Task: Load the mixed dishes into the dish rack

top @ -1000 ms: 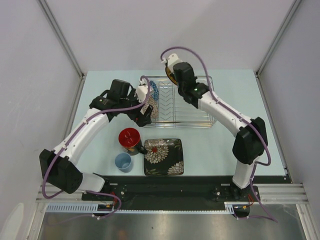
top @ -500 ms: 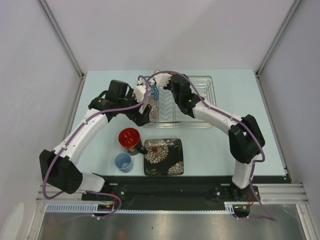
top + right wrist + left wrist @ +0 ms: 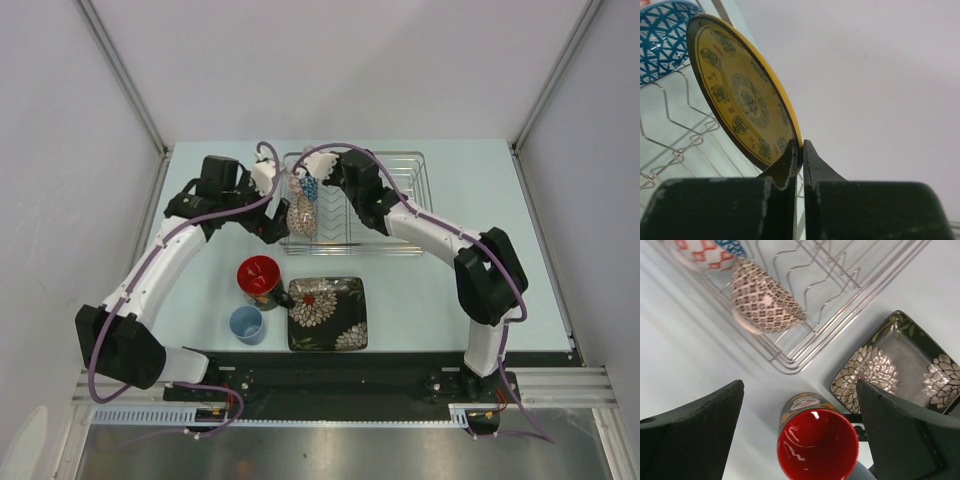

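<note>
My right gripper (image 3: pixel 801 150) is shut on the rim of the yellow round patterned plate (image 3: pixel 740 100), holding it on edge over the left part of the silver wire dish rack (image 3: pixel 400 245), beside the blue bowl (image 3: pixel 662 45). In the rack's left end, the pinkish bowl (image 3: pixel 765 297) leans on its side next to the blue one (image 3: pixel 308 187). My left gripper (image 3: pixel 800 385) hangs wide open above the black mug with the red inside (image 3: pixel 815 440), not touching it. The dark square plate (image 3: pixel 327 313) and the small light-blue cup (image 3: pixel 246 324) rest on the table.
The mug (image 3: pixel 258 275), cup and square plate sit close together between the rack and the arm bases. Both wrists are crowded near the rack's left end. Grey walls enclose the table on three sides.
The right arm has swung the yellow plate from the rack's back middle leftward to beside the bowls. The left arm has drawn back slightly to the left, still open.
</note>
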Tool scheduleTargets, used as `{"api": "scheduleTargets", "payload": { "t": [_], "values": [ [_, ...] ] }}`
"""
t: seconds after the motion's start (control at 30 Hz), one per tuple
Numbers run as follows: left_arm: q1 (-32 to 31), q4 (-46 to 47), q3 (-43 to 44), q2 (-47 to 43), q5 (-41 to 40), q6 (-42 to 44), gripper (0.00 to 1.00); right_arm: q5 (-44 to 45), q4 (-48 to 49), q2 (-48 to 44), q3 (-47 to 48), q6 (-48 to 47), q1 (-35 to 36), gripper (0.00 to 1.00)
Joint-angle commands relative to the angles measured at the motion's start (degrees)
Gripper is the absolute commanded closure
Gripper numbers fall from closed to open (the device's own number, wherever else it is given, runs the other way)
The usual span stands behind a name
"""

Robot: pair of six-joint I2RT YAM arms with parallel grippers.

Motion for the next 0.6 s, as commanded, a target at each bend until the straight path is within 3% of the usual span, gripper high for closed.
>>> {"api": "scheduleTargets", "payload": {
  "t": [0.0,0.57],
  "values": [
    [4.9,2.3,-0.1,-2.7,4.5,-2.3,0.0,-2.0,2.8,2.3,0.3,2.9,0.3,1.0],
    [6.0,3.0,-0.6,-3.4,3.4,-1.6,0.0,-2.5,1.6,7.1,0.2,8.1,0.1,1.0]
  ]
}}
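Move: I hold the yellow plate upright in my right hand. Its slot in the rack's wire tines is centred about 4 cm ahead, 5 cm left and 12 cm below. The blue bowl is about 3 cm ahead, 8 cm left and 14 cm down; the brown patterned bowl is 4 cm back, 10 cm left, just as low. From my empty left hand the slot is about 20 cm ahead, 10 cm right and 8 cm lower. With my right hand I lower the yellow plate about 7 cm among the wire tines, on the right side of the blue bowl, easing some 2 cm left on the way. The fingers tip down a little and keep their pinch on the plate's rim, slowing near the end. My left hand, still wide open, backs off left and slightly forward, away from the rack's near-left corner. ##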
